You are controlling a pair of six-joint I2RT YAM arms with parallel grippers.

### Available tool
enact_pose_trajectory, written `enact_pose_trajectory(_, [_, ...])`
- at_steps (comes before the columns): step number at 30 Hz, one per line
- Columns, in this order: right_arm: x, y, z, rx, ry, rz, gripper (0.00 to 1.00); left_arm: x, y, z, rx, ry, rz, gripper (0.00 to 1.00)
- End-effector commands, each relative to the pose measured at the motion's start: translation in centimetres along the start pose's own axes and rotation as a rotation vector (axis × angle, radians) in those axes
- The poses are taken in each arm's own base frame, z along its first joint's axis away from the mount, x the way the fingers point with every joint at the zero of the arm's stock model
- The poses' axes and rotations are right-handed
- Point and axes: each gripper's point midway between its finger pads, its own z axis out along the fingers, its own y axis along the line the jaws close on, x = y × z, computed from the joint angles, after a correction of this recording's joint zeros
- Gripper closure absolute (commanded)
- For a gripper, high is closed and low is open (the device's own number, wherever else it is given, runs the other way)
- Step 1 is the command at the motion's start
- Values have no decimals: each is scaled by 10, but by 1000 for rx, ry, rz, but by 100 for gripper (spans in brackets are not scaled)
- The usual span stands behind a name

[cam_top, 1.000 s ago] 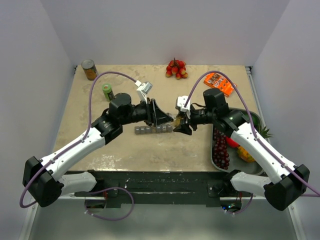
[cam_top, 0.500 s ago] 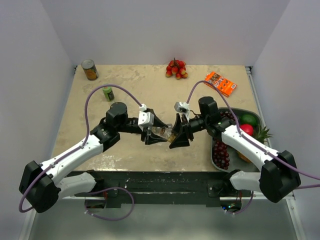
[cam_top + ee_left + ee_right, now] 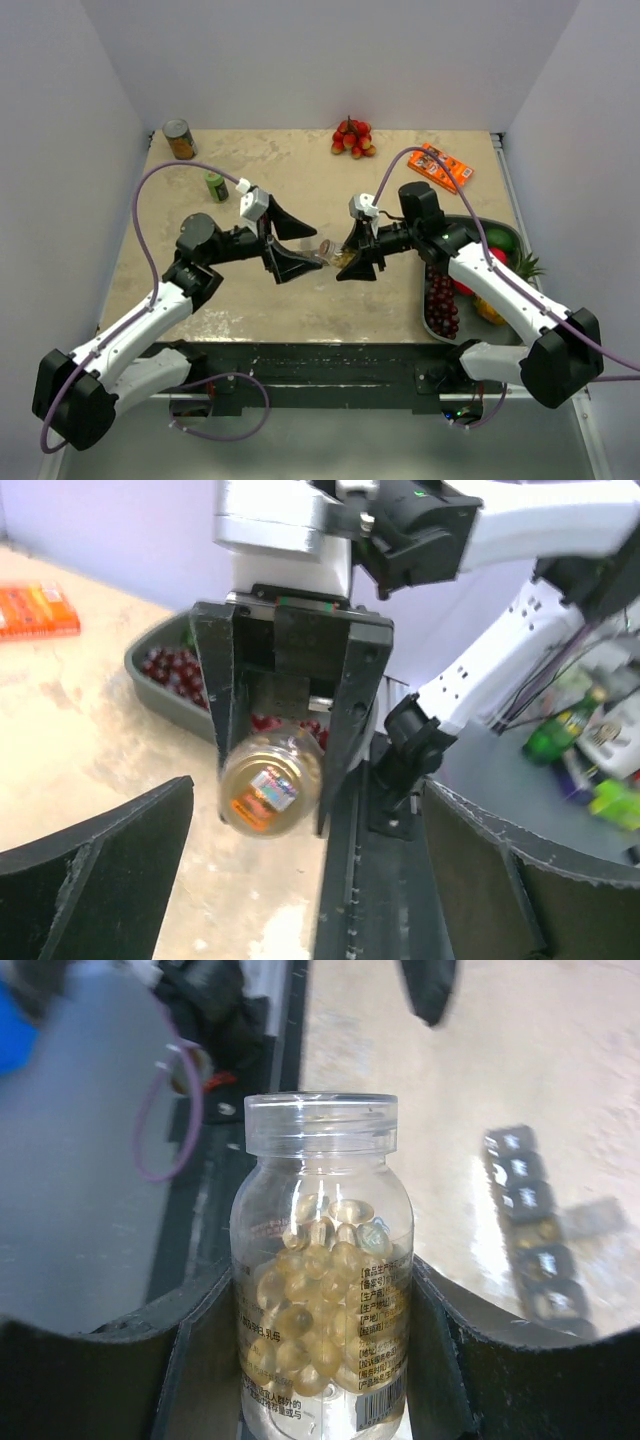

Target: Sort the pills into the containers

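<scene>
My right gripper is shut on a clear plastic bottle full of yellow pills, gripped round its lower body. The bottle's end faces my left gripper, which is open wide just left of it and holds nothing. The grey strip of containers lies on the table beyond the bottle in the right wrist view. In the top view the grippers hide it.
A tin can and a green bottle stand at the back left. Red fruit and an orange packet lie at the back. A grey tray of grapes and fruit sits at the right edge.
My left gripper has opened wide and drawn back to the left, away from the bottle. The right gripper still holds the bottle, now shifted slightly back.
</scene>
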Motion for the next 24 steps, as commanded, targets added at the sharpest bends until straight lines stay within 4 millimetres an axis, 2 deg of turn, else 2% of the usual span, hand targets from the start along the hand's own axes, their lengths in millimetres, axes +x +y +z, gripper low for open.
enact_pose_trajectory(1, [-10,-36,-17,247,67,-131,100,-5,28,5,-204,43,-391,1])
enact_pose_trajectory(2, [-10,-41,-20,280,75,-137,100,0,34,7,-237,64,-447,2])
enact_pose_trajectory(3, [-11,-46,-22,309,82,-142,100,14,45,8,-283,104,-525,5])
enact_pose_trajectory(4, [-12,-51,-25,346,89,-155,100,14,48,11,-305,99,-577,6])
enact_pose_trajectory(7, [-14,-53,-26,362,99,-178,100,13,63,15,-378,86,-578,7])
enact_pose_trajectory(9, [-14,-54,-27,369,103,-181,100,20,72,18,-410,110,-594,7])
enact_pose_trajectory(12, [-12,-54,-26,369,107,-183,100,25,74,29,-406,136,-600,8])
enact_pose_trajectory(17, [-8,-55,-22,359,113,-176,100,20,57,49,-299,138,-604,13])
enact_pose_trajectory(20, [-7,-55,-21,353,112,-173,100,20,55,54,-286,143,-604,15])
enact_pose_trajectory(21, [-8,-55,-21,354,109,-176,100,21,55,56,-280,146,-604,21])
enact_pose_trajectory(23, [-7,-55,-21,355,112,-171,100,23,55,56,-278,151,-608,27])
enact_pose_trajectory(24, [-7,-54,-21,353,111,-171,100,25,55,56,-275,157,-612,35])
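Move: The cap of the pill bottle sits roughly 5 cm to the right of the wide-open left hand, level with it front to back and about 3 cm lower. It is some 4 cm left of and 4 cm above the right hand, which already grips the bottle. The pill box lies on the table about 6 cm ahead of the left hand and 20 cm below it, neither left nor right. Without gripping yet, the left fingers come to straddle the bottle's cap. The left hand first goes about 6 cm forward and down, rolling some 40 degrees with its forward side dipping, then slides about 4 cm right as its fingers begin closing. The right hand keeps its grip and carries the bottle about 5 cm forward, slightly down and right, turning it clockwise, then holds still. ##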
